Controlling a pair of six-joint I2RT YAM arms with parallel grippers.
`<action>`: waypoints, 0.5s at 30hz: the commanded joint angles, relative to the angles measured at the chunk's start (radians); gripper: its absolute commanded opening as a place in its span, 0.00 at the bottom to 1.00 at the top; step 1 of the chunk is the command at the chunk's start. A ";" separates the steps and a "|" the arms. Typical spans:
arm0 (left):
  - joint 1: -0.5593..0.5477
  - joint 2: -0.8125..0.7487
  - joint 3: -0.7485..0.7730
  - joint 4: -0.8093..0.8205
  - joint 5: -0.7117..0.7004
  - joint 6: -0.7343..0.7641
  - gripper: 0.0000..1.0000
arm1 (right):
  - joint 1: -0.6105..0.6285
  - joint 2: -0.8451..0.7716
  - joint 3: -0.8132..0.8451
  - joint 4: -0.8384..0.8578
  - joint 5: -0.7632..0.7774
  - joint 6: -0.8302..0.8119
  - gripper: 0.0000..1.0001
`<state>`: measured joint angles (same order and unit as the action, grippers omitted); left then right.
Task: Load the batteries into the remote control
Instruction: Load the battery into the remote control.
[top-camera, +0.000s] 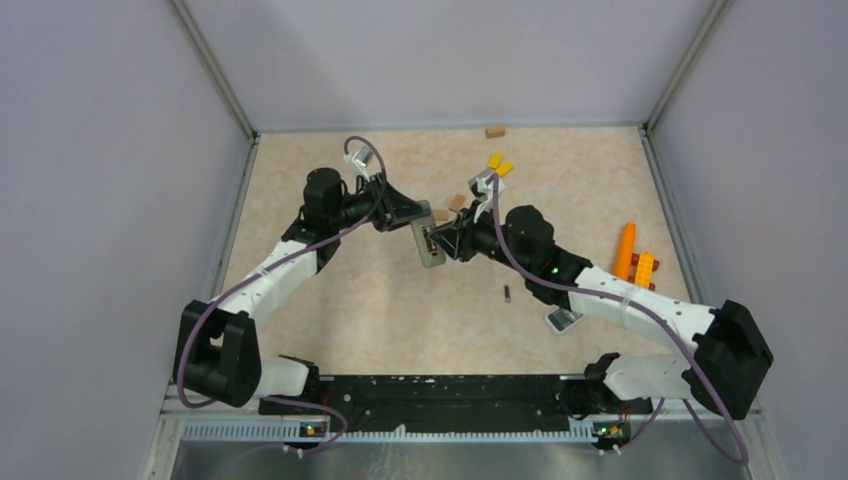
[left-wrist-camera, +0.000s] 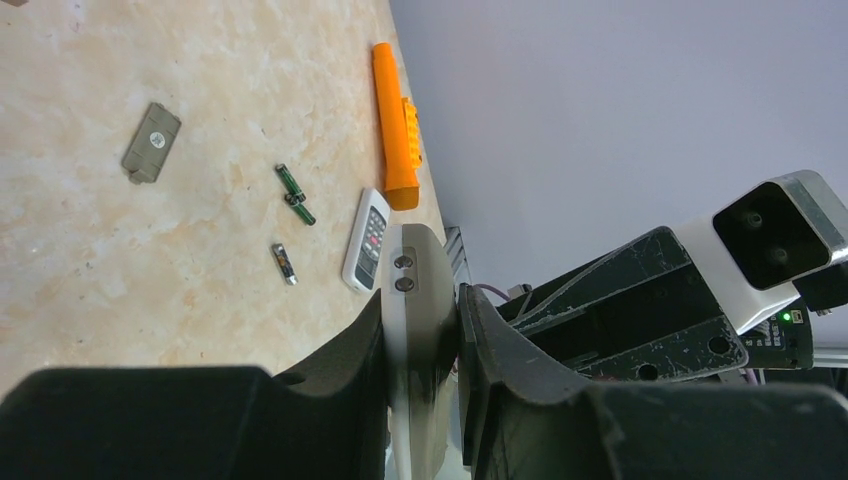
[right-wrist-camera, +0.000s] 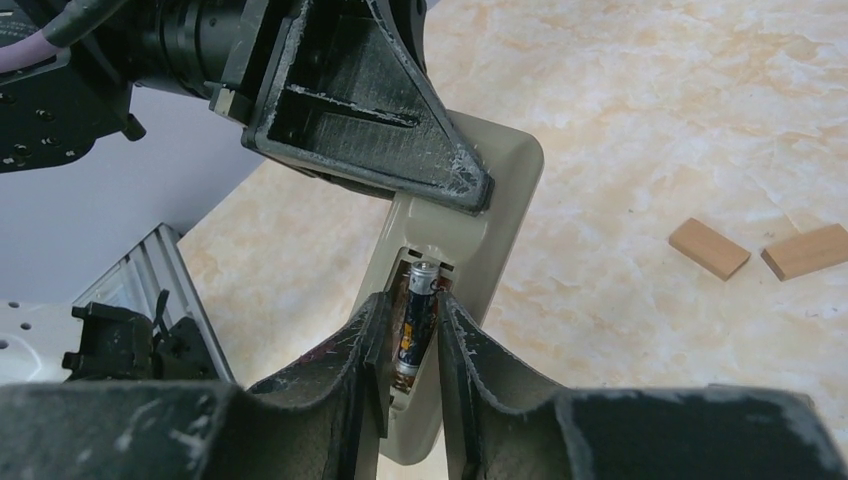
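My left gripper (left-wrist-camera: 422, 330) is shut on the edge of a grey remote control (left-wrist-camera: 420, 300), holding it above the table (top-camera: 431, 240). In the right wrist view its open battery compartment faces me, with one dark battery (right-wrist-camera: 419, 310) lying in it. My right gripper (right-wrist-camera: 412, 330) stands at the compartment, its fingers slightly apart on either side of that battery, with a thin gap showing on the left. Three more batteries (left-wrist-camera: 285, 264) (left-wrist-camera: 288, 180) (left-wrist-camera: 303, 212) lie loose on the table. From above, the two grippers (top-camera: 410, 222) (top-camera: 437, 243) meet mid-table.
A small white remote (left-wrist-camera: 366, 240) and an orange toy (left-wrist-camera: 393, 128) lie near the right wall. A grey battery cover (left-wrist-camera: 151, 143) lies flat on the table. Wooden blocks (right-wrist-camera: 708, 248) and yellow blocks (top-camera: 497, 163) sit toward the back.
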<state>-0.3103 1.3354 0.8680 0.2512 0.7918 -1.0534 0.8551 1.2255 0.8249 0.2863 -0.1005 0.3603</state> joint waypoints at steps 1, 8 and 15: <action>0.009 -0.004 0.055 0.002 -0.005 0.032 0.00 | 0.011 -0.049 0.059 -0.013 -0.023 0.011 0.26; 0.017 -0.002 0.062 -0.039 -0.033 0.089 0.00 | 0.010 -0.054 0.148 -0.173 0.054 0.139 0.65; 0.019 0.000 0.056 -0.020 -0.062 0.141 0.00 | -0.005 0.026 0.283 -0.433 0.125 0.512 0.88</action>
<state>-0.2966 1.3354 0.8867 0.1970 0.7559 -0.9607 0.8539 1.2419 1.0756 -0.0364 0.0032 0.6308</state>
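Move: The battery in the remote's compartment lies right between the right fingertips, about 1 cm back, 1 cm to the left and 1 cm below the hand point; the remote's middle is some 1 cm ahead and 2 cm left, 1 cm down. On the table roughly 20 cm below, the battery cover lies about 14 cm ahead and 8 cm right, a loose battery level with the hand and 16 cm right. From the left hand, which grips the remote's far end, the battery is about 6 cm back and 3 cm right, at its height. The right hand, its fingers already parted a little around the battery, spreads them nearly wide and eases back barely half a centimetre, then climbs about 4.5 cm off the remote with a small swing forward, tipping the fingers down some 15 degrees and turning slightly clockwise. The left hand keeps its pinch on the remote's far end and drifts about 1 cm forward and left with it, rolling only a few degrees. ##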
